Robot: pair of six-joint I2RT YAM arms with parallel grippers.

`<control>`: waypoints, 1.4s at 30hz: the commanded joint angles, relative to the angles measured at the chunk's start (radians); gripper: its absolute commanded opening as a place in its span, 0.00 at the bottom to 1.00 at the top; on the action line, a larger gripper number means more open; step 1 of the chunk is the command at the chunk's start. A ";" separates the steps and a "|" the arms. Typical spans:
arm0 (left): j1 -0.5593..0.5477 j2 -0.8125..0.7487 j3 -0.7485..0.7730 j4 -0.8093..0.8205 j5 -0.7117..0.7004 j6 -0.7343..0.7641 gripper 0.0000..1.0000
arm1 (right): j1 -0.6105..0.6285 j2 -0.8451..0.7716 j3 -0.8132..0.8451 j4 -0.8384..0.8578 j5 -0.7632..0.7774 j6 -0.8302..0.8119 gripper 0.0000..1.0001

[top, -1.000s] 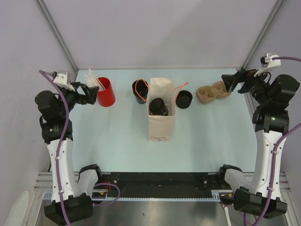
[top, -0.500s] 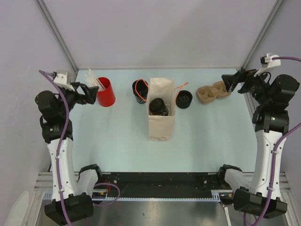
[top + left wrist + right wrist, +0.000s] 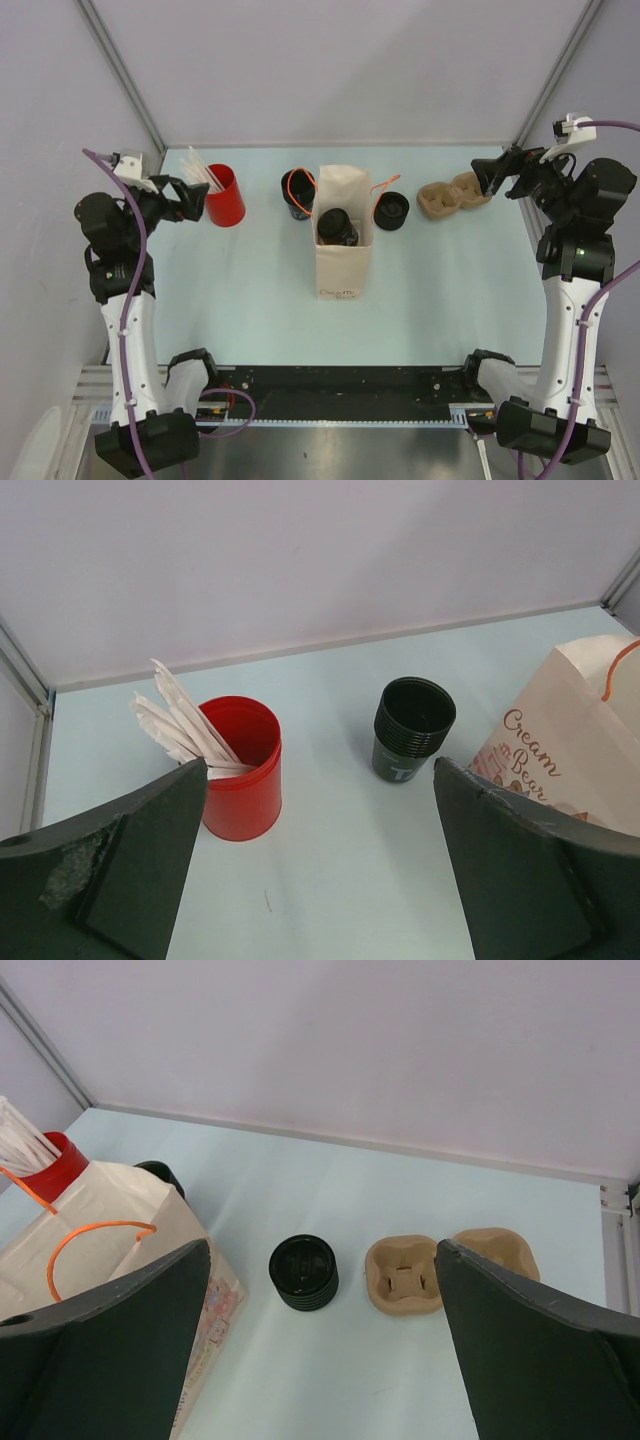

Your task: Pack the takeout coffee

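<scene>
The takeout coffee (image 3: pixel 337 226), a black cup with a black rim, stands inside the open white paper bag (image 3: pixel 343 268) in the middle of the table. It does not show in either wrist view; only the bag (image 3: pixel 560 765) (image 3: pixel 110 1215) shows there. My left gripper (image 3: pixel 196 202) hovers open at the far left, beside the red cup, with nothing between its fingers (image 3: pixel 120 870). My right gripper (image 3: pixel 487 180) hovers open at the far right, over the cardboard carriers, also holding nothing, with its fingers (image 3: pixel 540 1350) wide apart.
A red cup (image 3: pixel 225 196) (image 3: pixel 240 770) holds white sticks. A stack of black cups (image 3: pixel 297 196) (image 3: pixel 413 728) stands left of the bag. A squat stack of black lids (image 3: pixel 391 210) (image 3: pixel 304 1272) lies to its right, then two brown cardboard carriers (image 3: pixel 452 195) (image 3: pixel 403 1275).
</scene>
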 commanded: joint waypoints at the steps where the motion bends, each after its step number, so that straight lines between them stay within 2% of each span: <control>1: 0.014 -0.017 0.052 0.000 -0.015 0.007 1.00 | -0.006 -0.013 0.002 0.023 0.009 -0.010 1.00; 6: 0.014 -0.021 0.159 -0.089 -0.076 0.045 0.99 | -0.006 -0.003 0.081 -0.028 0.046 -0.028 1.00; 10: 0.014 -0.010 0.233 -0.149 -0.075 0.077 0.99 | -0.006 0.015 0.219 -0.095 0.058 -0.042 1.00; 17: 0.014 0.027 0.495 -0.340 -0.125 0.182 0.99 | -0.006 0.055 0.420 -0.239 0.078 -0.073 1.00; 21: 0.014 0.033 0.584 -0.425 -0.115 0.197 0.99 | -0.006 0.070 0.489 -0.298 0.086 -0.067 1.00; 26: 0.014 0.029 0.618 -0.456 -0.134 0.183 1.00 | -0.006 0.081 0.529 -0.311 0.081 -0.038 1.00; 42: 0.014 0.012 0.557 -0.426 -0.153 0.156 0.99 | -0.009 0.082 0.519 -0.310 0.098 -0.019 1.00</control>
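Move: The packed paper bag stands level with the left hand, about 33 cm to its right and some 24 cm below; from the right hand it is roughly 29 cm to the left, level with it and 30 cm lower. The red cup lies about 14 cm ahead and 4 cm right of the left hand. The black lid stack is some 13 cm ahead and 16 cm left of the right hand, the cup carrier about 21 cm ahead and 2 cm right; all three are far below. Both empty hands, fingers still wide open, withdraw from the packed bag almost together: the left rises about 14 cm while drawing back some 6 cm, its fingers tipping up and its wrist rolling left side up, each roughly 10 degrees, with a slight counter-clockwise turn. The right, setting off a touch later, climbs about 11 cm and eases back some 4 cm with only a slight upward tip, and both sink a centimetre or so from their peak at the end, touching nothing. ##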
